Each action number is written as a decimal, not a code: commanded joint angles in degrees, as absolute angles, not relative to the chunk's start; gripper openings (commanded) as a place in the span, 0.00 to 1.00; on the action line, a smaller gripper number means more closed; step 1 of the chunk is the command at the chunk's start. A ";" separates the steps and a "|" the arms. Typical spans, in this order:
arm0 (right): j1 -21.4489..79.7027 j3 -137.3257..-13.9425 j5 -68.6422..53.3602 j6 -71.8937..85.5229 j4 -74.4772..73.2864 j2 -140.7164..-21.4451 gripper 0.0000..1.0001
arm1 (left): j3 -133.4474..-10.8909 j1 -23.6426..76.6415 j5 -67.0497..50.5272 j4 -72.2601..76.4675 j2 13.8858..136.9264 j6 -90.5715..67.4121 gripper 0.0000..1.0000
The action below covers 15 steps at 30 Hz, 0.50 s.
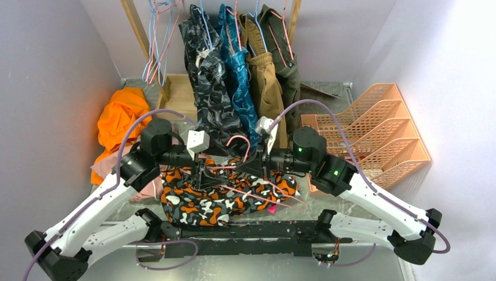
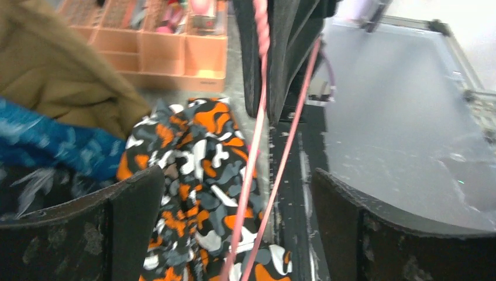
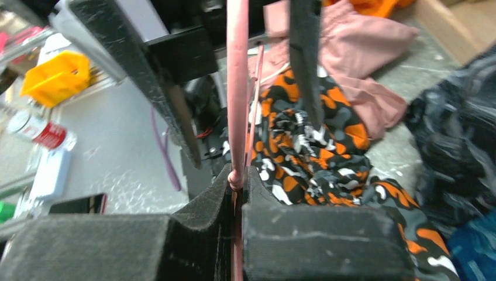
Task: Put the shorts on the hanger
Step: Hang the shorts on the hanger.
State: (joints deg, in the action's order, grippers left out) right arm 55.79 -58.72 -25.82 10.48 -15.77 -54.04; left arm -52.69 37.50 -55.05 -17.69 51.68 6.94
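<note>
The orange, black, white and grey camo shorts (image 1: 222, 202) lie bunched on the table between the two arms, also seen in the wrist views (image 2: 199, 152) (image 3: 316, 152). The pink wire hanger (image 1: 238, 140) is held above them, hook up. My right gripper (image 3: 237, 175) is shut on the hanger (image 3: 237, 88) at its twisted neck. My left gripper (image 2: 237, 175) is open wide, and two hanger wires (image 2: 257, 152) run between its fingers without touching them. In the top view the left gripper (image 1: 205, 168) and right gripper (image 1: 257, 164) face each other over the shorts.
Several garments (image 1: 234, 76) hang on a rack at the back, with spare wire hangers (image 1: 158, 41) to their left. An orange cloth (image 1: 120, 114) and pink shorts (image 3: 351, 52) lie at the left. An orange file tray (image 1: 380, 134) stands at the right, a wooden box (image 1: 178, 93) behind.
</note>
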 commanded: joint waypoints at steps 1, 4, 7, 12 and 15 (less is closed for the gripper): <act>55.80 -56.45 -13.59 12.53 -15.95 -50.12 0.00 | -48.66 37.66 -37.41 -15.65 45.56 -1.16 0.99; 55.77 -54.17 -7.24 13.88 -17.11 -47.76 0.00 | -46.46 37.70 -22.22 -17.66 40.29 -12.77 0.99; 55.72 -52.24 -4.17 14.70 -18.10 -45.78 0.00 | -48.06 37.66 -8.81 -25.79 36.96 -23.96 0.99; 55.77 -50.15 -1.20 13.73 -18.62 -42.88 0.00 | -48.01 37.69 3.96 -39.51 33.27 -41.92 0.99; 55.76 -49.31 0.17 12.43 -18.20 -40.47 0.00 | -43.81 37.63 3.30 -43.56 31.85 -50.79 0.99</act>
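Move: The shorts lie spread on the table, their middle about 25 cm below the left hand, some 5 cm ahead and 2 cm to its right. The hanger, its near end still between the left hand's open fingers, has its middle about 8 cm to that hand's right; the pink clothing lies 27 cm left and 18 cm ahead, low down. From the right hand, pinching the hanger's neck, the shorts' middle is about 10 cm left, 5 cm ahead and 27 cm below. Leftward about 9 cm and forward 5 cm, sinking 3 cm, the already open left hand draws off the hanger's end and comes over the left part of the shorts, swinging nearly 60 degrees counter-clockwise as its fingers tip downward. Meanwhile the right hand, keeping its pinch on the hanger's neck, carries it right, forward and a little down, turning some 20 degrees clockwise. ##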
